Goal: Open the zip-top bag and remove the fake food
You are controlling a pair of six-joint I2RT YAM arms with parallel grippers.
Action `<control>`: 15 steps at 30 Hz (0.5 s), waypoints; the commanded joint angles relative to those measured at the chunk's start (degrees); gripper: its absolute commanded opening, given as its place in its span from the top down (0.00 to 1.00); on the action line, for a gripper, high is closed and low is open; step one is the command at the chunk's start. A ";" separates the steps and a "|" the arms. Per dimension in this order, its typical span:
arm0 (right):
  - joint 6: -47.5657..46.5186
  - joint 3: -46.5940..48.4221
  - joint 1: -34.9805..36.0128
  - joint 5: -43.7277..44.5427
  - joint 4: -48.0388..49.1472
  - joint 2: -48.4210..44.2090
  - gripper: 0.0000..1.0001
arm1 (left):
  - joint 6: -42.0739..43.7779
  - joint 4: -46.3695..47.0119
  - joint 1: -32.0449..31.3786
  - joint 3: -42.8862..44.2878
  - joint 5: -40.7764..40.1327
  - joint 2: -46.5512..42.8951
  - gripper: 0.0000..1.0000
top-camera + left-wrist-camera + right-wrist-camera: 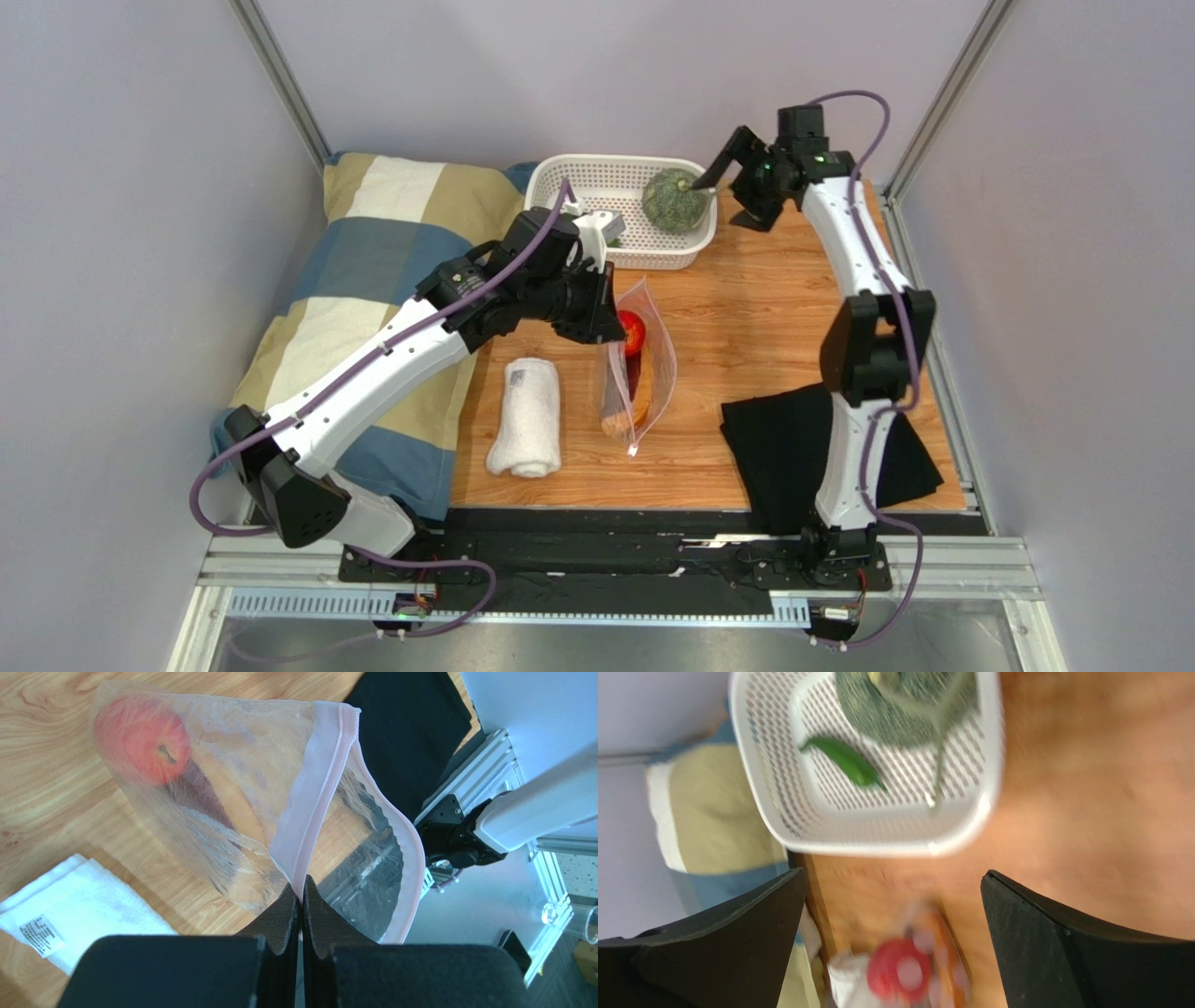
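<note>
The clear zip-top bag (638, 367) is held up over the wooden table with its mouth open. It shows closer in the left wrist view (246, 791). My left gripper (302, 894) is shut on the bag's pinkish zip strip (316, 805) at the mouth. A red tomato (140, 738) and a dark purple-and-orange piece (203, 798) are inside the bag. My right gripper (732, 174) is open and empty, above the right edge of the white basket (864, 836). The bumpy green vegetable (675, 199) and the slim green pepper (843, 761) lie in the basket.
A rolled white towel (526, 416) lies left of the bag. A black cloth (821, 445) lies at the front right of the table. A plaid cushion (351, 301) sits along the table's left edge.
</note>
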 commanded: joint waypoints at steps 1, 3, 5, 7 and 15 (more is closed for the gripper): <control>-7.34 -13.76 0.65 5.99 -14.64 -23.91 0.00 | -0.93 -0.24 0.30 3.62 0.90 -0.28 1.00; -9.72 -21.15 3.20 7.13 -16.49 -30.27 0.00 | -1.37 -1.38 0.30 4.41 0.81 -0.19 1.00; -12.35 -24.93 6.00 8.81 -19.31 -38.77 0.00 | -2.24 -4.71 0.30 6.69 -0.07 0.25 1.00; -13.16 -29.77 7.94 5.84 -19.49 -44.08 0.04 | -3.21 -7.96 0.21 8.97 -1.56 0.78 1.00; -3.33 -33.29 23.50 2.66 -17.39 -58.59 0.56 | -7.60 -8.77 -2.86 11.53 -0.25 3.50 1.00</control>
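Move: The open bag, pinched at its rim in the left fingers, has its middle about 25 cm back of the right hand, 12 cm to the left and 8 cm lower. Inside it the tomato lies some 14 cm back, 13 cm left and 16 cm below the right hand; the gourd in the basket sits 11 cm ahead, 4 cm left and 12 cm below. From the left hand the bag's middle is about 7 cm ahead, 4 cm right and 15 cm down; the white towel, 5 cm ahead, 14 cm left and 24 cm down. Left fingers keep their shut pinch on the bag's rim and raise it about 3 cm. The empty right hand sweeps fast back from the basket towards the bag's open mouth, some 30 cm, climbing about 14 cm on the way and easing left late, while it turns some 20 degrees counter-clockwise and its wide-open fingers close to about half, still touching nothing. ##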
